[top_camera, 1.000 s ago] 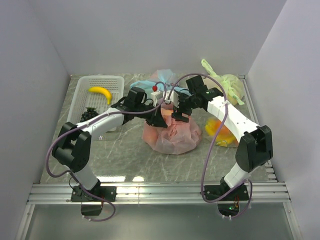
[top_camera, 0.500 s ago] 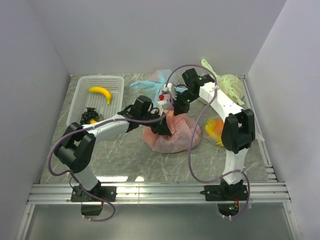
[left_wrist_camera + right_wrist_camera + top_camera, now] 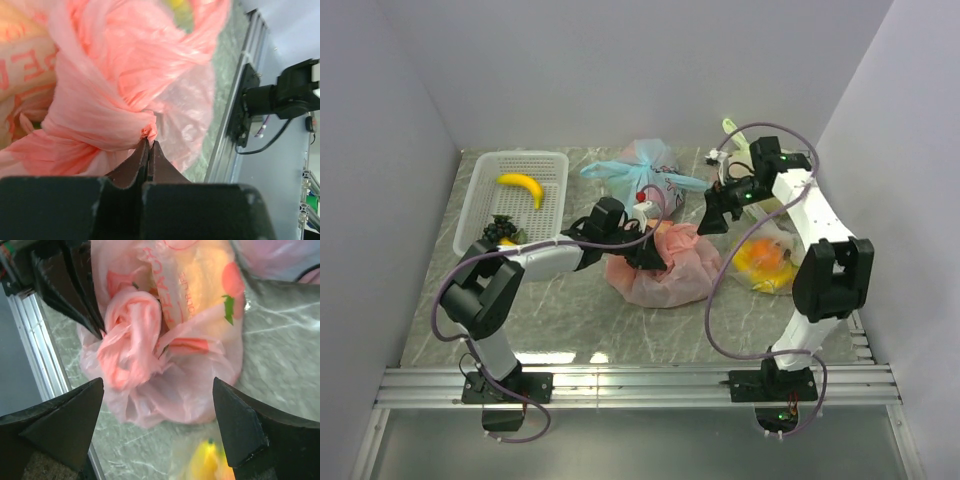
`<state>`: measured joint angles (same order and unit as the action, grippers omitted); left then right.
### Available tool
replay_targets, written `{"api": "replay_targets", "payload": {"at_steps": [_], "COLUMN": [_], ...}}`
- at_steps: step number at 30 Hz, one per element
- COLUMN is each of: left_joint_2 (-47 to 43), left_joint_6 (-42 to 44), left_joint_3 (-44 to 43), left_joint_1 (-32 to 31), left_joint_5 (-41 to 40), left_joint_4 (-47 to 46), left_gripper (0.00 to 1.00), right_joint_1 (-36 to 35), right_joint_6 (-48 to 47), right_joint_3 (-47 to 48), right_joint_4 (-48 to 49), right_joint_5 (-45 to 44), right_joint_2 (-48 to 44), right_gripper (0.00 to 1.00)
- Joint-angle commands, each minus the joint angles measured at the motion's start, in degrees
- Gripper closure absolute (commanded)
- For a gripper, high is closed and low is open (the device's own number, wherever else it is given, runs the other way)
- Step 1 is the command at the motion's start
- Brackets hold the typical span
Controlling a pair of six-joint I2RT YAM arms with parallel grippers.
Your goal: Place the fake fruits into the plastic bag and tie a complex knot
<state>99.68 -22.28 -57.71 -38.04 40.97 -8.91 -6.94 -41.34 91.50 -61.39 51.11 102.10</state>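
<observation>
The pink plastic bag [image 3: 670,272] lies bulging mid-table, yellowish fake fruits [image 3: 200,295] showing through its wall. Its handles are twisted into a knot [image 3: 131,335] on top. My left gripper [image 3: 653,256] is shut on a pink end of that knot [image 3: 148,131], its fingers pressed together in the left wrist view. My right gripper [image 3: 713,218] hangs open to the right of the bag and above it, with nothing between its fingertips [image 3: 70,420]. A yellow banana [image 3: 521,186] and a dark grape bunch [image 3: 500,230] lie in the white basket [image 3: 548,160] at the left.
A light blue bag [image 3: 638,168] stands behind the pink one. A pale green bag [image 3: 782,168] sits at the back right. A clear bag with yellow and orange fruit [image 3: 766,262] lies at the right under my right arm. The metal rail [image 3: 640,382] runs along the near edge.
My right gripper shut for a moment, then let go of the bag's top, opened and swung back to the right. My left gripper stayed shut on the pink end and shifted slightly right.
</observation>
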Motion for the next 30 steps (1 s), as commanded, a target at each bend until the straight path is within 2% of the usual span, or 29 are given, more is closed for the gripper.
{"api": "replay_targets", "payload": {"at_steps": [1,4,12,14,17,18,20,21,22,24,25,27,28,29,30], "left_joint_2": [-3.79,-3.7,-2.82,-2.3,-0.55,0.33,2.7,3.15,3.33,3.24,3.07,3.24,3.59,4.38,4.73], "left_joint_6": [-0.74,-0.39,-0.04,0.57,0.05,-2.13,-3.64,-5.21,-5.75,-6.1,-6.28,-7.68,-8.3,-9.26,-9.7], "left_joint_3": [-0.82,-1.44,-2.58,-2.76,-3.19,-3.28,-3.89,-4.07,-4.07,-4.6,-4.69,-5.3,-5.74,-6.79,-7.41], "left_joint_1": [0.07,0.16,-0.36,-1.59,-3.09,-3.09,-3.0,-2.92,-2.74,-2.56,-2.04,-0.9,0.5,1.21,1.74], "left_joint_5": [3.15,3.94,4.91,2.9,-1.84,-5.43,-7.47,-9.31,-10.03,-12.83,-15.63,-16.88,-16.54,-15.49,-15.05], "left_joint_4": [-4.02,-3.31,0.2,2.22,5.3,6.09,6.79,6.54,5.92,5.04,4.6,2.59,1.97,1.18,-0.05], "left_gripper": [1.0,1.0,1.0,1.0,1.0,1.0,1.0,1.0,1.0,1.0,1.0,1.0,1.0,1.0,1.0], "right_joint_1": [0.44,-1.32,-6.41,-7.56,-7.56,-7.3,-6.6,-6.07,-5.89,-5.28,-5.45,-5.89,-6.24,-6.59,-7.2], "right_joint_6": [-5.65,-8.57,-5.24,-3.66,0.28,1.25,3.89,6.34,13.32,18.72,27.28,38.3,50.45,56.4,62.38], "right_joint_3": [-1.77,-1.77,-6.51,-6.69,-5.64,-5.37,-5.11,-5.72,-6.42,-8.69,-10.54,-18.59,-21.77,-24.85,-30.71], "right_joint_4": [2.16,-1.8,5.92,6.88,6.72,6.2,4.61,5.3,6.7,9.16,11.61,25.73,31.79,44.82,51.82], "right_joint_5": [6.01,7.07,3.65,3.29,3.82,4.52,6.62,9.42,10.92,16.96,18.83,22.08,22.27,21.93,21.23], "right_joint_2": [-5.34,-2.88,1.78,3.09,4.94,5.12,5.04,4.77,4.51,3.28,2.49,-1.54,-3.3,-6.45,-7.78], "right_gripper": [0.04,0.03,0.02,0.02,0.44,0.63,0.83,1.0,1.0,1.0,1.0,1.0,1.0,1.0,1.0]}}
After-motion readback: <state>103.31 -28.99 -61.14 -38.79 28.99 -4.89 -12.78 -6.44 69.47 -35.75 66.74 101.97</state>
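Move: The right hand, open and empty, is going for the plastic bag's loose pink handle, about 4 cm back, 5 cm to its left and 5 cm below. The full bag's middle is some 10 cm back, 9 cm left and 12 cm down; the clear fruit bag is about 8 cm back, 13 cm right and 13 cm down. From the left hand, already pinching the bag, that handle lies about 5 cm forward and 5 cm right, near its height. Right hand goes left, back and down, roughly 10 cm, pinching the bag's loose handle; left keeps its grip. ##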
